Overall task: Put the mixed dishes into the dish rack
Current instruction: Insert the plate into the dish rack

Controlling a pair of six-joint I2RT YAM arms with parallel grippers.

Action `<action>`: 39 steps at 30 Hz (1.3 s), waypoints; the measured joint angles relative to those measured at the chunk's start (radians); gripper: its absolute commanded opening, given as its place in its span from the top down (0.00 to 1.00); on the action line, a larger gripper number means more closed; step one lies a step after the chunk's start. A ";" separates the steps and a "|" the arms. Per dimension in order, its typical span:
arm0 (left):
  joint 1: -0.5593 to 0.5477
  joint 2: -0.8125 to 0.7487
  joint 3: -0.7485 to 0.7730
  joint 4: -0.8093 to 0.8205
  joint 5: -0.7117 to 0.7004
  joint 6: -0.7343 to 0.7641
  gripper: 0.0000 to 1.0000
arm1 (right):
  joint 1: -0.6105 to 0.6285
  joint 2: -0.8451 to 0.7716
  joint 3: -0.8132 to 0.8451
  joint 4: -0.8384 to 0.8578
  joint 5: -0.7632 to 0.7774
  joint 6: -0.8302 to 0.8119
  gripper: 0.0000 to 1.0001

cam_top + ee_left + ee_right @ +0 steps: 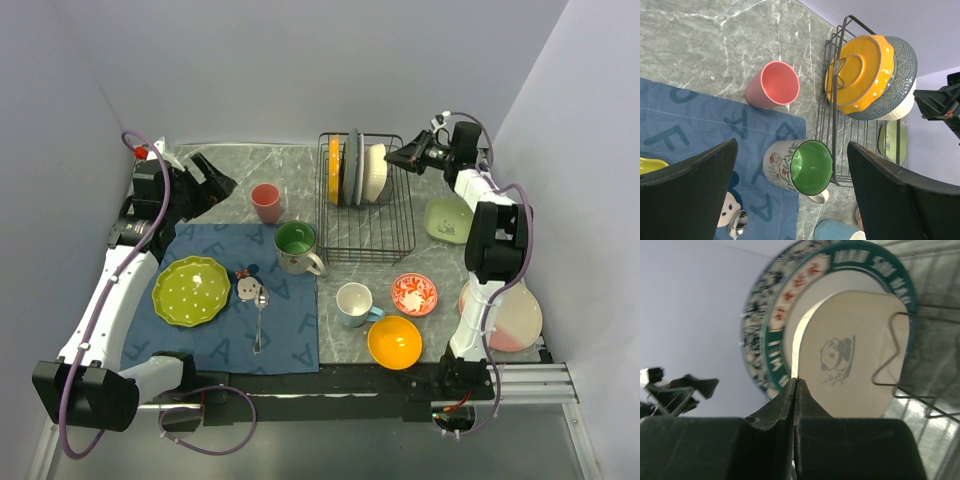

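Note:
The black wire dish rack (368,225) holds four pieces upright: an orange scalloped plate (333,170), a grey patterned plate (352,165), a green-rimmed plate and a cream panda dish (376,172). My right gripper (393,158) reaches in from the right. In the right wrist view its tips (796,382) are shut on the cream panda dish's (850,365) rim. My left gripper (215,185) hangs open and empty over the far left. In its own view it (792,150) frames the green-lined mug (800,166), with the pink cup (774,85) beyond.
A blue cloth mat (290,340) carries a lime-green plate (191,290), a spoon (260,315) and the green-lined mug (296,246). Right of it sit a blue mug (354,304), an orange bowl (394,341), a red-patterned dish (414,294), a pale green dish (449,220) and a pink plate (510,320).

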 measured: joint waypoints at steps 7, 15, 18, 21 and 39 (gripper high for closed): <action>0.000 0.000 0.000 0.000 0.000 -0.002 0.03 | 0.011 0.028 0.027 -0.084 0.071 -0.055 0.98; 0.000 0.000 0.000 0.000 0.000 -0.002 0.03 | 0.037 0.045 0.090 -0.165 0.153 -0.106 0.78; 0.000 0.000 0.000 0.000 0.000 -0.002 0.03 | 0.059 0.046 0.096 -0.189 0.185 -0.133 0.67; 0.000 0.000 0.000 0.000 0.000 -0.002 0.03 | 0.093 0.046 0.096 -0.216 0.204 -0.150 0.63; 0.000 0.000 0.000 -0.011 -0.002 -0.002 0.03 | 0.148 0.026 0.096 -0.345 0.337 -0.246 0.44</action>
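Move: The cream panda plate stands on edge in the rack, its upper rim at the right gripper's closed tips. Its middle is about 4 cm left, 2 cm back and 6 cm below that hand. The green-rimmed plate is some 3 cm left of it, the grey plate about 6 cm left. The pale green dish lies on the table, roughly 17 cm right, 11 cm back and 18 cm below the right hand. From the left hand the cream plate is about 34 cm right, 5 cm ahead and 12 cm lower. Bring the right gripper down along the cream plate's upper rim, easing a little forward with the fingers still shut. Then open the fingers to about half and shift some 4 cm left so that they straddle the rim. Keep sinking, about 5 cm in all, while the fingertips tilt down some 15 degrees. ##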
